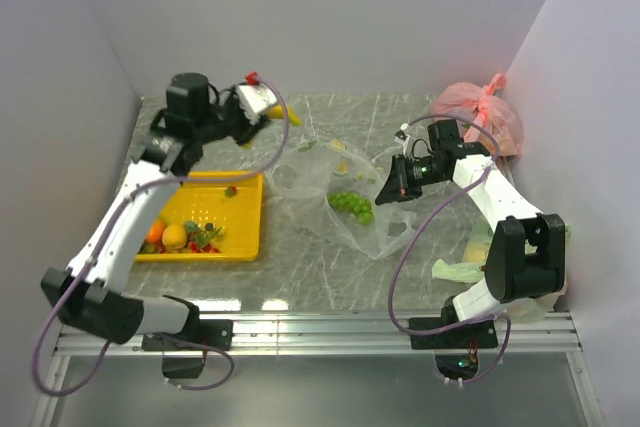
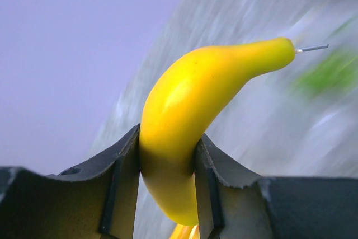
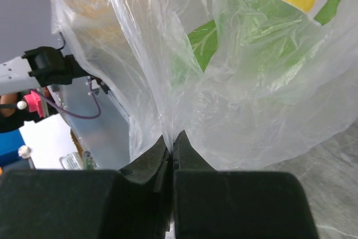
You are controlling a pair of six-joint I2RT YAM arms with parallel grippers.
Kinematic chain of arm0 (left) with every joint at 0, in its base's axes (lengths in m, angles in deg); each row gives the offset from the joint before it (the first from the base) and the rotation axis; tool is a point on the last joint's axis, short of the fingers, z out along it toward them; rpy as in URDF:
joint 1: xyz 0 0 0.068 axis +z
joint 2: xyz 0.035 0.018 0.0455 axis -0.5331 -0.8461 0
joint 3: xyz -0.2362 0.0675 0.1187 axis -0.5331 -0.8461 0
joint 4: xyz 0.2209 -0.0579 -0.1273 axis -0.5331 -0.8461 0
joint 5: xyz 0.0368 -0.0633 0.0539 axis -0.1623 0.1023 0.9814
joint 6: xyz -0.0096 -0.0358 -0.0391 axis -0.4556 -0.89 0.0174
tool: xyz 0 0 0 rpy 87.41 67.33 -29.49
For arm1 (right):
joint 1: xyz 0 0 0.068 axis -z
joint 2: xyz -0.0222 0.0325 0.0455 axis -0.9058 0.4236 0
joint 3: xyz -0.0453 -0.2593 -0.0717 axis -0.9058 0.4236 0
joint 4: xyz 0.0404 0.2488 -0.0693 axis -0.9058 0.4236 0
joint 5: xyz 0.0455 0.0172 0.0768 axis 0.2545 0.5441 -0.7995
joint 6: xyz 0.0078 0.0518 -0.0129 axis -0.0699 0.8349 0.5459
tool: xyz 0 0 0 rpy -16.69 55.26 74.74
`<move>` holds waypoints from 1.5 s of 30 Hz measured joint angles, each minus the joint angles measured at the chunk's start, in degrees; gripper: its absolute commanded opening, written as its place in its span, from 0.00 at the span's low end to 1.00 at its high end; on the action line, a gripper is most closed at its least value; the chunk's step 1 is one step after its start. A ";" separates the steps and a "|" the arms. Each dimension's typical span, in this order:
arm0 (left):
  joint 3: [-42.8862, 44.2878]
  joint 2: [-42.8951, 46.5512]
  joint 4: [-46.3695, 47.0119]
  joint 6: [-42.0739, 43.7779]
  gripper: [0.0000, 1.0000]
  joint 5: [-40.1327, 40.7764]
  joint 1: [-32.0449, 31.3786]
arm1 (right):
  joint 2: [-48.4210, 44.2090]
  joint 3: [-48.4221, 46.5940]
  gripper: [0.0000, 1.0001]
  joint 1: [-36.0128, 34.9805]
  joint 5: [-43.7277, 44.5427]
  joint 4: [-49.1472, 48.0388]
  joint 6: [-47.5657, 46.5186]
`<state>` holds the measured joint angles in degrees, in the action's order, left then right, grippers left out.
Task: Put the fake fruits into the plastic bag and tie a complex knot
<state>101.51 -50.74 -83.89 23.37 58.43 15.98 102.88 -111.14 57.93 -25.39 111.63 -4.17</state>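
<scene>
My left gripper is shut on the yellow banana and holds it in the air left of the plastic bag; the banana tip shows in the top view. My right gripper is shut on the bag's film at its right edge. A green grape bunch lies inside the bag. An orange, a yellow round fruit and small red berries lie in the yellow tray.
A pink bag with a knotted top sits at the back right against the wall. Pale green bags lie beside the right arm's base. Walls close in on the left, back and right.
</scene>
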 measured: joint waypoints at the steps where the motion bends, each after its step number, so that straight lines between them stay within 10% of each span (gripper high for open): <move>1: -1.62 1.92 3.98 -2.80 0.05 -0.26 -3.91 | 0.00 -0.02 0.00 0.00 -0.44 0.00 0.13; 8: -9.20 -1.42 26.01 -16.00 0.15 -0.13 -22.03 | 0.00 -0.02 0.00 0.00 -3.67 0.09 0.79; 18: -18.56 -14.27 40.37 -16.65 0.13 1.42 -30.97 | -0.20 -0.02 0.00 0.04 -6.14 0.33 1.51; 25: -18.82 -14.91 32.76 -8.81 0.18 0.81 -26.73 | -2.29 0.00 0.00 2.58 -6.10 1.03 1.42; 28: -18.38 -15.28 27.34 -5.16 0.59 1.29 -24.94 | -3.32 0.09 0.00 3.52 -6.12 1.16 1.36; 29: -17.46 -15.96 25.09 -4.20 0.99 1.64 -24.70 | -3.45 0.09 0.00 3.58 -6.16 1.20 1.22; 45: 13.42 -8.09 0.20 -21.53 0.99 3.02 -19.21 | -3.32 0.09 0.00 1.73 -5.03 2.67 0.63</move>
<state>114.93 -58.83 -83.70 1.84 61.44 -3.23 99.56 -111.05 59.66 -30.42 114.29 -3.54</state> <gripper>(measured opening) 0.993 0.007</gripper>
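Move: The left gripper, high up and holding the banana, has the open plastic bag about 18 cm to its right, some 3 cm back and roughly 28 cm below. The green grapes inside the bag lie about 20 cm to its right, 4 cm back and 32 cm down. The yellow tray sits some 17 cm to its left, 4 cm back and 33 cm down. From the right gripper, already pinching the bag's edge, the bag's middle is about 7 cm ahead, 9 cm left and 13 cm below. Swing the left gripper with the banana some 23 cm right and a little back, turning clockwise about 25 degrees, then sink it over the bag to roughly 17 cm below its start, easing a bit left. Open wide to let the banana go, then rise steeply clear. Keep the right gripper shut on the bag's edge, lifting it slightly. ##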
